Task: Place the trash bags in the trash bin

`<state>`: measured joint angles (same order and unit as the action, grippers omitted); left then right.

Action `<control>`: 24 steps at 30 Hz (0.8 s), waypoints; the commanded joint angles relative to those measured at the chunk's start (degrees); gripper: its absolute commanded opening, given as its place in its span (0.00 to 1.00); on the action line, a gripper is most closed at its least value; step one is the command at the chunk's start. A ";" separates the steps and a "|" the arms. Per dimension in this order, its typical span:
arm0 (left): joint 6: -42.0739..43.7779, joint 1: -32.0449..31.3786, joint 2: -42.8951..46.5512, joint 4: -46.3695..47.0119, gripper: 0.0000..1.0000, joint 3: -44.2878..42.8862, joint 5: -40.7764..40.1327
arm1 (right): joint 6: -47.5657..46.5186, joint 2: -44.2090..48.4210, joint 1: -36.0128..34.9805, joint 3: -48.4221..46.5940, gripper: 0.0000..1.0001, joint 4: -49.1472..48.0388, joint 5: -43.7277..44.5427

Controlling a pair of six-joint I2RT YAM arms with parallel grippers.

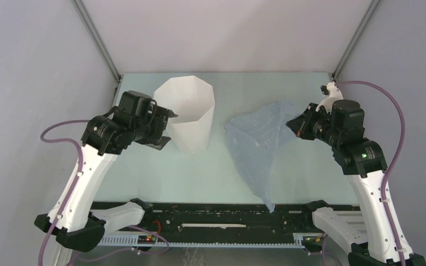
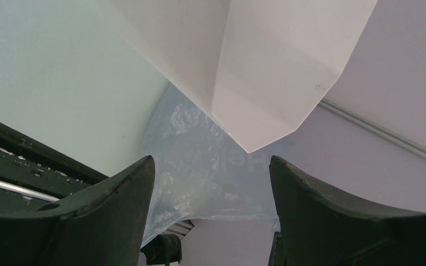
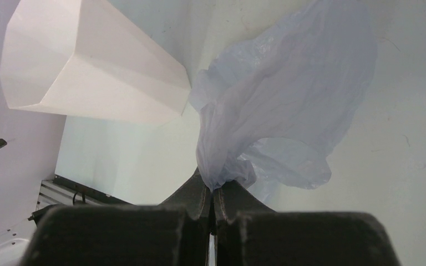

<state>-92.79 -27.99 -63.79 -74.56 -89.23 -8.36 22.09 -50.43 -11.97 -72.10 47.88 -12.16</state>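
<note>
The trash bin (image 1: 187,113), tall, white and faceted, stands upright at the back left of the table. My left gripper (image 1: 166,127) is open right beside its left wall, and nothing lies between its fingers. In the left wrist view the bin (image 2: 255,66) fills the top beyond the spread gripper (image 2: 211,162), with the bag (image 2: 199,166) behind it. The pale blue trash bag (image 1: 258,138) hangs stretched to the right of the bin, its tail reaching the front rail. My right gripper (image 1: 295,123) is shut on the bag's upper right corner. In the right wrist view the bag (image 3: 288,100) bunches at the gripper (image 3: 213,187), with the bin (image 3: 89,72) at upper left.
A black rail (image 1: 216,213) runs along the table's near edge between the two arm bases. Grey walls with metal corner posts (image 1: 97,36) close in the back and sides. The pale green table top (image 1: 216,172) lies bare between bin, bag and rail.
</note>
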 commanded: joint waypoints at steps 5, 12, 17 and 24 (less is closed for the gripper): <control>-0.75 0.89 -2.38 -1.20 0.72 2.21 -5.10 | 1.29 0.79 0.37 1.12 0.00 -1.27 -1.25; 2.89 1.88 -8.04 -1.30 0.60 1.16 -5.96 | 1.34 2.75 0.43 2.26 0.00 -0.46 -0.47; 5.47 1.88 -11.79 -4.53 0.43 -3.69 -5.01 | 1.42 3.89 0.37 2.95 0.00 -0.33 0.03; 2.57 1.15 -9.91 -5.93 0.16 -4.48 -0.96 | 1.85 4.77 0.37 3.89 0.00 -0.90 0.27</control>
<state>-89.14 -26.30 -75.72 -79.35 -90.35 -11.55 23.14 -46.46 -11.97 -68.53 48.21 -12.51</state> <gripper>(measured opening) 0.211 0.008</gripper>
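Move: The trash bin's middle lies about 9 cm ahead of the open left hand, 6 cm to its right and 18 cm below; the near-left rim is some 3 cm ahead, straight in line sideways and 6 cm below. From the left hand, the trash bag hangs roughly 27 cm to the right, about level fore and aft. For the right hand, which still holds the bag, the bin's middle is some 30 cm left, 8 cm ahead and 18 cm below. The left hand sinks about 6 cm and slightly forward onto the bin's near-left rim, closing to pinch its wall. ##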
